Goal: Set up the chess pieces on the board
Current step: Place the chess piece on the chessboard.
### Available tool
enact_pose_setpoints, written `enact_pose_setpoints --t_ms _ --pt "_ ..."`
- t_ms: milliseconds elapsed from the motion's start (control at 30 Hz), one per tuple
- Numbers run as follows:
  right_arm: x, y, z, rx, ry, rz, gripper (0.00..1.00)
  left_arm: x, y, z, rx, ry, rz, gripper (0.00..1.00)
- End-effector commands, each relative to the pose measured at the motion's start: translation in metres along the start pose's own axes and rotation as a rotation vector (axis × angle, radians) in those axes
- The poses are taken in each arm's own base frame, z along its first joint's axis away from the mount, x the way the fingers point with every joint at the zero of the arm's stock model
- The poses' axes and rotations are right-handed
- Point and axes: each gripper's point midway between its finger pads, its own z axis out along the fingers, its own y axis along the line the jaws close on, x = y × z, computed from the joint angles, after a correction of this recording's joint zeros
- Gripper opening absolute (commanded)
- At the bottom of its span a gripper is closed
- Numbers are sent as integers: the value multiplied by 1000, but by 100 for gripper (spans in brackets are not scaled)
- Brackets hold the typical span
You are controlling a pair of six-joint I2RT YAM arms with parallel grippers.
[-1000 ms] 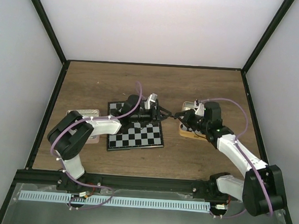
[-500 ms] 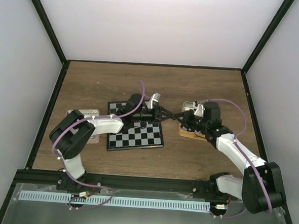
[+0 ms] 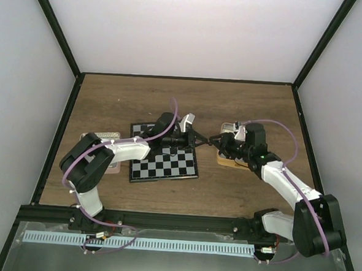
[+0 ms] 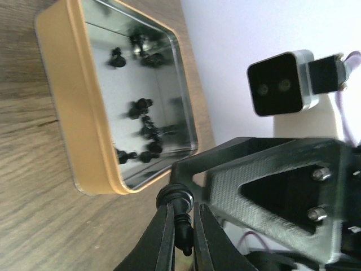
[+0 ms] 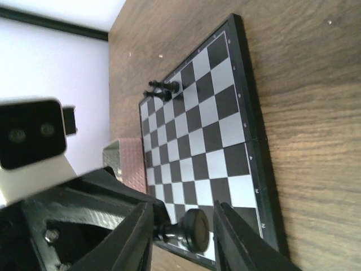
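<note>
Between the board [image 3: 167, 166] and the tin, my two grippers meet tip to tip above the table. My left gripper [image 4: 184, 210] is shut on the stem of one black chess piece [image 4: 180, 197], which lies sideways with its round base toward the right gripper. My right gripper [image 5: 186, 234] stands open around that same piece [image 5: 194, 228], with a gap on each side of the base. Two more black pieces [image 5: 163, 87] stand on the board [image 5: 208, 124] at its far edge. In the top view the left gripper [image 3: 199, 138] and the right gripper [image 3: 214, 139] almost touch.
A gold-rimmed metal tin [image 4: 93, 113] holding several loose black pieces lies right of the board, under my right arm [image 3: 277, 178]. A pink tray [image 5: 128, 166] sits at the board's left side, partly under the left arm [image 3: 115, 153].
My left gripper's jaws have closed onto the piece held out by the right gripper. The right gripper's jaws have parted from it. Both arms stayed nearly in place.
</note>
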Motion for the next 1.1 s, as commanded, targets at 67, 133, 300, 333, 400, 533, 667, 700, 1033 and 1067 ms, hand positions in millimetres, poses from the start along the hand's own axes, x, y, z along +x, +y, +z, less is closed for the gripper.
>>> enact_pose_setpoints --t_ms 67,133,300,333,400,533,667,700,1033,1067 --pt "-20 2 -6 89 -74 -73 44 -6 18 -21 -244 5 155 4" --pt "-26 3 -9 122 -97 -111 44 -9 32 -41 -392 21 216 4" --pt "-33 -7 -14 183 -138 -145 46 -29 59 -112 -806 50 336 4" --pt "-33 -9 -13 190 -137 -144 46 -36 65 -125 -865 38 344 4" --pt "-31 -14 -10 197 -128 -138 45 -48 80 -156 -984 20 325 4" --pt "-28 -23 -7 208 -122 -127 46 -75 107 -201 -1081 -58 216 4" --pt "-30 -26 -11 232 -145 -141 45 -98 127 -215 -1095 -129 105 4" --pt "-31 -25 -14 237 -158 -146 45 -102 134 -218 -1110 -133 89 4" --pt "-29 -33 -20 260 -183 -161 45 -127 173 -204 -1140 -42 71 4" --pt "-29 -33 -19 258 -182 -164 45 -126 177 -199 -1131 -20 67 4"
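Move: The left hand already grips the black piece where the two grippers meet. Its goal, the far row near the chessboard's far-left corner, lies about 27 cm left, 12 cm ahead and 13 cm below. Two placed pieces stand some 7 cm right of that spot, level with it; the pink tray is roughly 17 cm left and 12 cm back of it. From the right hand, the black-piece box is about 13 cm right, 4 ahead and 13 below. Right lets go; left carries the piece about 27 cm left, 12 forward, tipping down over the board's far-left corner. ##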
